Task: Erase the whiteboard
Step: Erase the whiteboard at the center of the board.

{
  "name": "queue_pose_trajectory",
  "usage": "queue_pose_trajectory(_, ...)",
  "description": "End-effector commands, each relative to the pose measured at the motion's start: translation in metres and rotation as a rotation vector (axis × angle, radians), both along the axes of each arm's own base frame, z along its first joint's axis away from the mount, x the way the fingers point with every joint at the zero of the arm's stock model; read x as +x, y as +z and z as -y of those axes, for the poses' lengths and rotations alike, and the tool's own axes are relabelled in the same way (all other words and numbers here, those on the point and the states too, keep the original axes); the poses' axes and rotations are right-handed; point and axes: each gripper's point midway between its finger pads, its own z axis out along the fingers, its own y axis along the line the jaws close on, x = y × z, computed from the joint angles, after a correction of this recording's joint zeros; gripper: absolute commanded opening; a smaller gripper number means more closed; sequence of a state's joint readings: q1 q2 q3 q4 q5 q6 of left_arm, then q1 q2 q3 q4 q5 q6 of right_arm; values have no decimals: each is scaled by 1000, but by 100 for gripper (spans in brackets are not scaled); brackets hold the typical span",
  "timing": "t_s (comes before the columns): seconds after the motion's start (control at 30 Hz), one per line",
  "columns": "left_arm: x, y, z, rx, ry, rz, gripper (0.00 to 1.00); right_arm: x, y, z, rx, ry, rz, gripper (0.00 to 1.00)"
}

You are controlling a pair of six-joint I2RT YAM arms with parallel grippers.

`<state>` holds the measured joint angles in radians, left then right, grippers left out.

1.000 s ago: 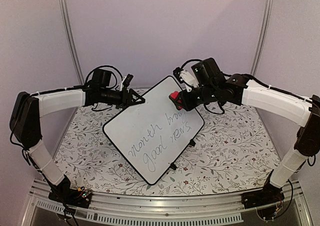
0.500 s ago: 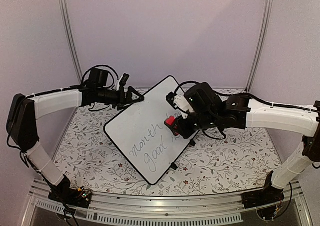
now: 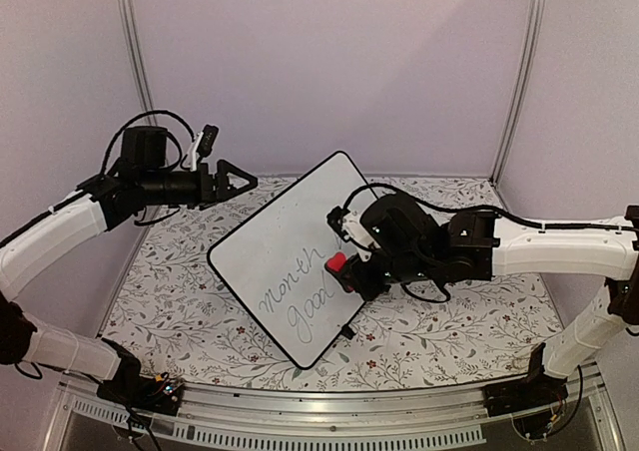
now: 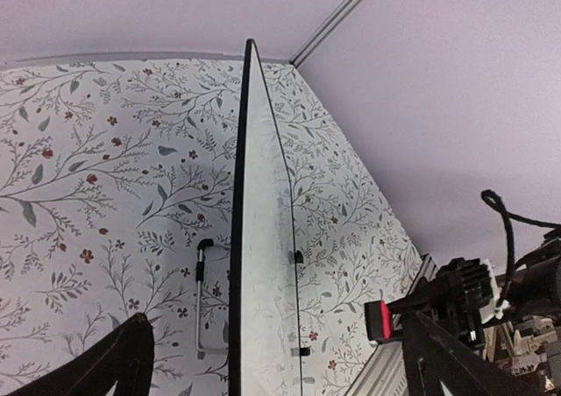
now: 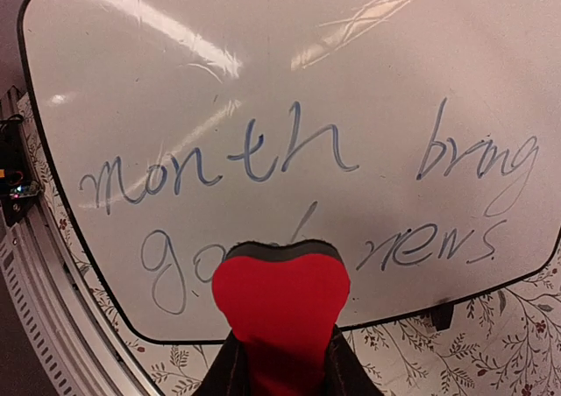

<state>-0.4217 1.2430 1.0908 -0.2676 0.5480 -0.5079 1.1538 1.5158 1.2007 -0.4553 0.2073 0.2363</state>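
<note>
The whiteboard (image 3: 285, 236) lies at an angle on the floral table, with grey writing "month bring good news" on its face (image 5: 263, 81). My right gripper (image 3: 346, 274) is shut on a red eraser (image 3: 337, 262), which it holds over the word "good". In the right wrist view the eraser (image 5: 280, 300) hides part of that word, with the gripper (image 5: 282, 363) below it. The left wrist view sees the board edge-on (image 4: 263, 238), with a gap between its face and the eraser (image 4: 382, 319). My left gripper (image 3: 238, 182) is open and empty, up and to the left of the board's far-left edge.
A floral cloth (image 3: 449, 301) covers the table. A metal rail (image 3: 329, 426) runs along the near edge. Purple walls enclose the back and sides. A wire stand (image 4: 202, 300) sticks out from under the board.
My left gripper opened, let go of the board's far-left edge and drew back up and left. My right gripper carried the eraser from the board's far corner down over the writing.
</note>
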Motion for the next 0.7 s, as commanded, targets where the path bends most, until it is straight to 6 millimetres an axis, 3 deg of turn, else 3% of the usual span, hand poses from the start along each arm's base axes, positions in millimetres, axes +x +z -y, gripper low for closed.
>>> queue_pose_trajectory(0.0,-21,-53,-18,112,27,-91,96,-16,29,-22,53,29,49,0)
queue_pose_trajectory(0.27,-43,-75,-22,97,-16,-84,80,-37,29,-59,49,99,97,0)
queue_pose_trajectory(0.43,-47,-94,-20,107,-42,-121,64,-44,21,-69,42,108,94,0)
queue_pose_trajectory(0.67,-51,-94,-17,97,-73,-100,42,-42,0,-78,10,83,82,0)
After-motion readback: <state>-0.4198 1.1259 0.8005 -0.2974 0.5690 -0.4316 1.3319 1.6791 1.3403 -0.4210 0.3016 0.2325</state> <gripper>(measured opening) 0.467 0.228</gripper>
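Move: For my open left hand, the upper-left edge stretch of the whiteboard lies about 6 cm back, 1 cm left and 10 cm down; the word "month" is roughly 9 cm back, 8 cm right and 16 cm down. From my right hand, which holds the red eraser, "month" lies some 9 cm left, 2 cm ahead and 3 cm lower, with "good" 6 cm left, 1 cm back and 6 cm lower. I drop my left hand about 9 cm, drawing it 5 cm back, until its fingers straddle the whiteboard's upper-left edge, and I close them to about half open. Meanwhile my right hand keeps its grip on the eraser and carries it some 7 cm left and 5 cm back in front of the lettering, rising 3 cm on the way and sinking again, still clear of the board. ##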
